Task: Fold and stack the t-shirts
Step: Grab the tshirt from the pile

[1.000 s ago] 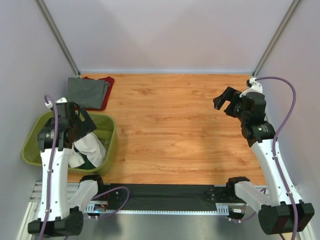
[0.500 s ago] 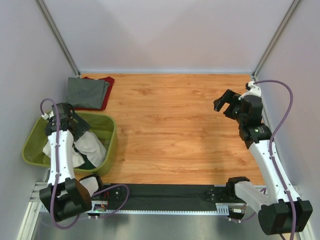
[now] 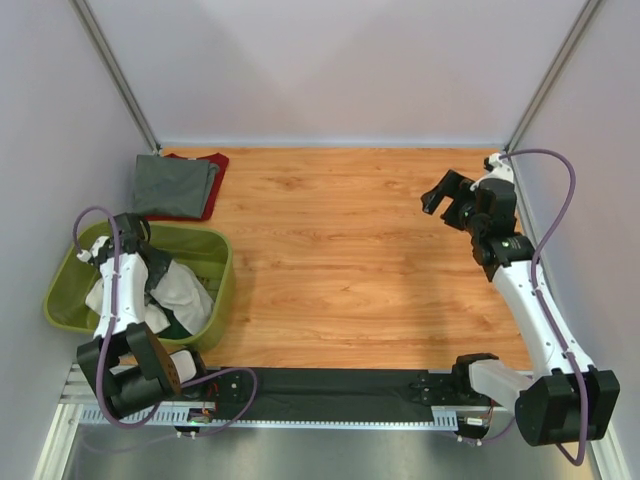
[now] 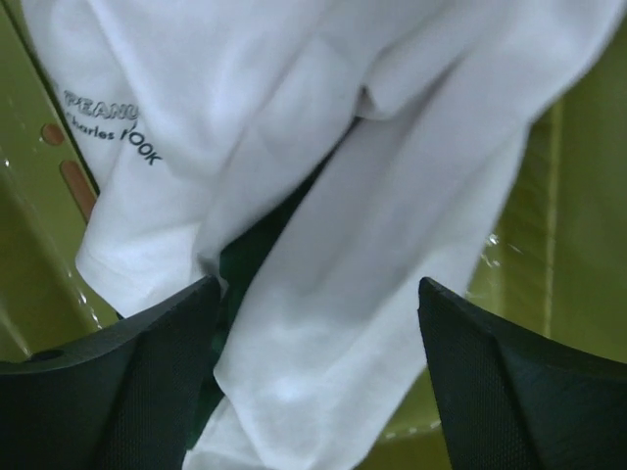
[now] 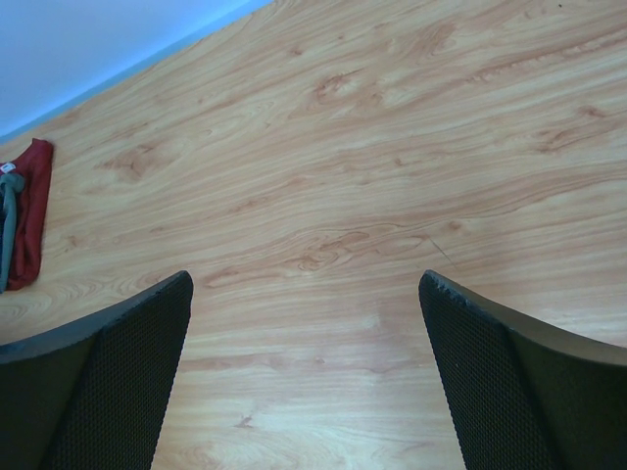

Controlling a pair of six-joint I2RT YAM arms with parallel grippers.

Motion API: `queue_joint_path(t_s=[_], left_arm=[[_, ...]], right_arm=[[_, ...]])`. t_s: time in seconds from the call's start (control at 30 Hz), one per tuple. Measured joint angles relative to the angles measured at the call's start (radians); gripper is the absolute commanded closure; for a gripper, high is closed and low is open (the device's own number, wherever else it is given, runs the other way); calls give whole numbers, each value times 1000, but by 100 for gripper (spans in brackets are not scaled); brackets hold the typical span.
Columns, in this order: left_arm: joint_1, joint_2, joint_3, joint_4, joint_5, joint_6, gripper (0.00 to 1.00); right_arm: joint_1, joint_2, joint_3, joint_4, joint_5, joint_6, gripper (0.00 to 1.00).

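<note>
A white t-shirt (image 3: 183, 289) with a dark green part (image 4: 247, 257) lies crumpled in the olive-green basket (image 3: 223, 287). My left gripper (image 3: 146, 270) reaches down into the basket, open, with a fold of the white cloth (image 4: 392, 225) between its fingers (image 4: 113, 387); the fingers stand apart from the cloth. At the back left a folded grey t-shirt (image 3: 173, 185) rests on a dark red t-shirt (image 3: 213, 187). My right gripper (image 3: 448, 200) hangs open over bare table at the right, with nothing between its fingers (image 5: 529, 382).
The wooden table (image 3: 350, 260) stretches between both arms. Grey walls and metal posts (image 3: 118, 75) close in the sides and back. The right wrist view catches the dark red t-shirt's edge (image 5: 31, 211) at far left. The basket's wall (image 4: 573, 235) lies right of the cloth.
My left arm has swung left and dipped lower into the basket, over the white t-shirt, with its jaws drawing in slightly. My right gripper has drifted a little toward the back.
</note>
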Motion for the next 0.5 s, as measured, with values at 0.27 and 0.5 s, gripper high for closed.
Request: queue_joint_path(t_s=[0.27, 0.5], left_arm=[[2, 14, -69, 57, -82, -87, 70], [2, -8, -10, 9, -128, -57, 100]], right_arm=[[0, 37, 80, -8, -34, -5, 0], [0, 35, 131, -29, -21, -8, 0]])
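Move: The white t-shirt's fold in the green basket lies almost between the left hand's open fingers, some 2 cm below, 1 cm back and 1 cm left. Dark green cloth shows about 7 cm back and 3 cm right of this hand; the folded grey shirt lies roughly 19 cm ahead and 4 cm right, the basket's right rim about 13 cm right and level. From the right hand the white fold is some 50 cm left, 12 cm back and 15 cm lower. The left hand sinks a last 2 cm into the basket, easing slightly back and left, and shuts its wide-open fingers on the white t-shirt, pinching a fold, then starts up again by about 2 cm while drifting left and turning slightly counter-clockwise. The right hand, empty and still open, rises about 4 cm over the bare table with a slight forward drift, its fingertips tipping up a little. ##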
